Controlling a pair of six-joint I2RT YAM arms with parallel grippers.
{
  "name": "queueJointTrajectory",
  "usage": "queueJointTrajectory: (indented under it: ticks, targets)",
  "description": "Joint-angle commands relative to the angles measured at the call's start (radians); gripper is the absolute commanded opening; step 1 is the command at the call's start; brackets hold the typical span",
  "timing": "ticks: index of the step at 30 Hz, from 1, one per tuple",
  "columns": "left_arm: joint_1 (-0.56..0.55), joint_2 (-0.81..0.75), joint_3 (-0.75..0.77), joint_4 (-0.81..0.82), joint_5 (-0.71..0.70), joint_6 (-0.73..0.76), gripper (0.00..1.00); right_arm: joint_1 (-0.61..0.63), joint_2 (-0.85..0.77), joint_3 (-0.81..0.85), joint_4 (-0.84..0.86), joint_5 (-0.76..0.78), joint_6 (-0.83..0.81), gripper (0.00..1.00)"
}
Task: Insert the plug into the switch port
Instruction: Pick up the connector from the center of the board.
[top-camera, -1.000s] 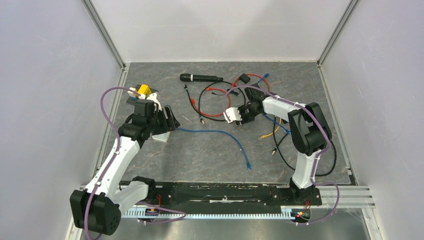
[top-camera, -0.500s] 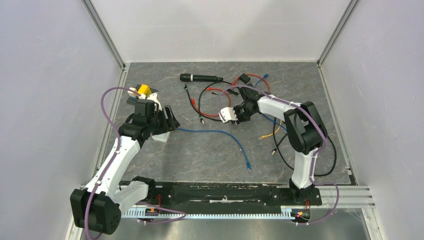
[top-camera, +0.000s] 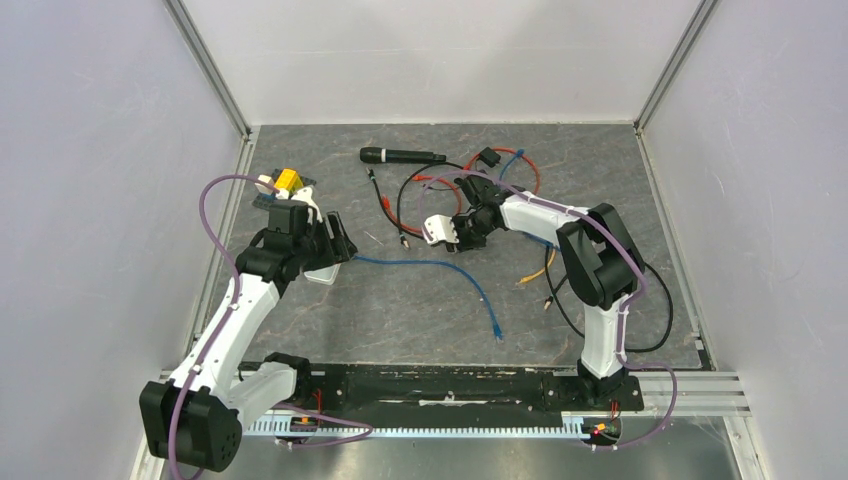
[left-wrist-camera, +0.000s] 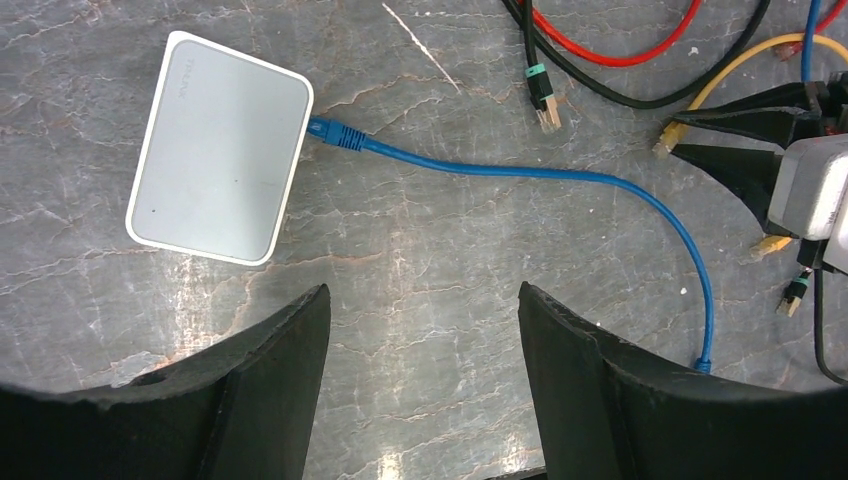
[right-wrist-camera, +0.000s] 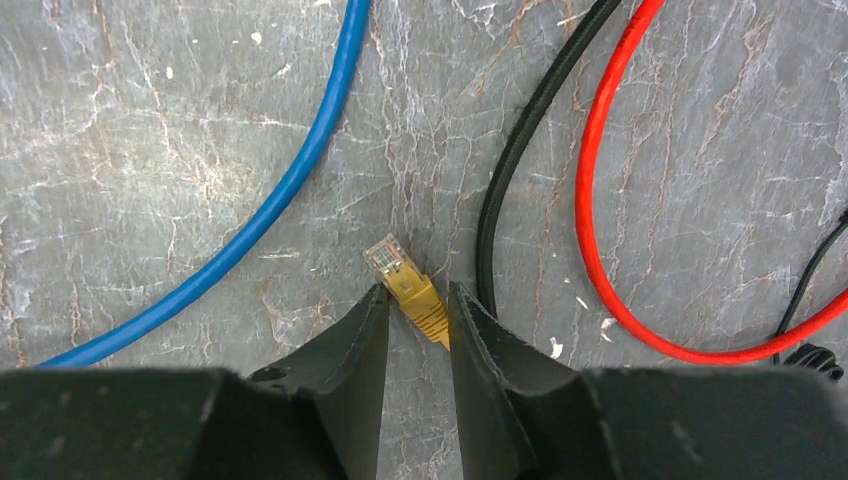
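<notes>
The switch, a flat pale grey-white box (left-wrist-camera: 220, 147), lies on the dark stone table; it also shows as the switch (top-camera: 322, 274) under my left arm. A blue cable's plug (left-wrist-camera: 335, 133) sits in its right-hand long edge; the switch port itself is hidden from above. My left gripper (left-wrist-camera: 422, 290) hovers wide open just beside the box, empty. My right gripper (right-wrist-camera: 417, 287) has its fingers closed in on a yellow plug (right-wrist-camera: 405, 280), which lies skewed between the tips with its clear end poking out. That right gripper (top-camera: 437, 232) is mid-table, fingers pointing toward the switch.
A blue cable (right-wrist-camera: 290, 180), black cable (right-wrist-camera: 510, 170) and red cable (right-wrist-camera: 590, 200) lie round the right gripper. A black microphone (top-camera: 402, 156) rests at the back. A yellow-and-white item (top-camera: 283, 181) sits at far left. Walls enclose three sides.
My right gripper has travelled left across the table toward the switch, and the blue cable behind it has shifted. The left arm has stayed still.
</notes>
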Motion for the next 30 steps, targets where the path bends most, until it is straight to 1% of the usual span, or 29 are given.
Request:
queueJointTrajectory:
  ticks: [1,6,8,10,12,16,17,21,25,30]
  targets:
    - [-0.005,-0.020,0.013,0.004,-0.043,0.002,0.74,-0.018,0.053,-0.040,-0.083,0.054,0.014,0.31]
    - [-0.005,-0.024,0.012,-0.003,-0.071,-0.005,0.75,-0.042,0.063,-0.039,-0.082,0.062,-0.042,0.32]
    - [-0.005,-0.025,0.012,-0.003,-0.076,-0.006,0.75,-0.044,0.070,-0.039,-0.076,0.068,-0.055,0.31]
    - [-0.005,-0.020,0.013,-0.005,-0.082,-0.009,0.75,-0.044,0.081,-0.046,-0.072,0.078,-0.062,0.25]
    - [-0.005,-0.017,0.015,-0.009,-0.097,-0.017,0.75,-0.044,0.087,-0.051,-0.064,0.080,-0.063,0.15]
    - [-0.004,-0.021,0.012,-0.010,-0.091,-0.063,0.74,-0.043,0.043,-0.061,-0.041,0.027,-0.047,0.02]
    - [-0.002,-0.024,0.007,-0.002,-0.058,-0.067,0.74,-0.041,0.020,-0.061,-0.027,0.011,-0.037,0.00]
    - [-0.002,-0.057,-0.030,0.045,0.058,-0.116,0.72,-0.041,-0.083,-0.087,0.065,-0.018,0.014,0.00]
    - [-0.002,-0.067,-0.067,0.133,0.198,-0.164,0.72,-0.038,-0.180,-0.121,0.186,-0.058,0.134,0.00]
    - [-0.002,-0.034,-0.082,0.246,0.295,-0.214,0.73,-0.012,-0.280,-0.179,0.336,-0.076,0.294,0.00]
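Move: The yellow connector lies practically under the right hand's parted fingertips, about 1 cm forward, 1 cm right and 1 cm below. The black cable's nearest stretch is some 3 cm ahead, with the red loop roughly 6 cm ahead; the blue cable passes about 6 cm back, and the green-banded plug lies some 11 cm left, level fore and aft. From the left hand the connector is around 8 cm ahead, 20 cm right and 13 cm below. Edging right and forward by barely 1 cm with its fingers still apart, the right hand then shuts them completely at the yellow connector and rises about 4.5 cm away from it, fingertips swinging some 10 degrees left. The left hand, empty and staying open, drifts 1 cm left, then sweeps about 4 cm right as its fingertips tilt rightwards. ##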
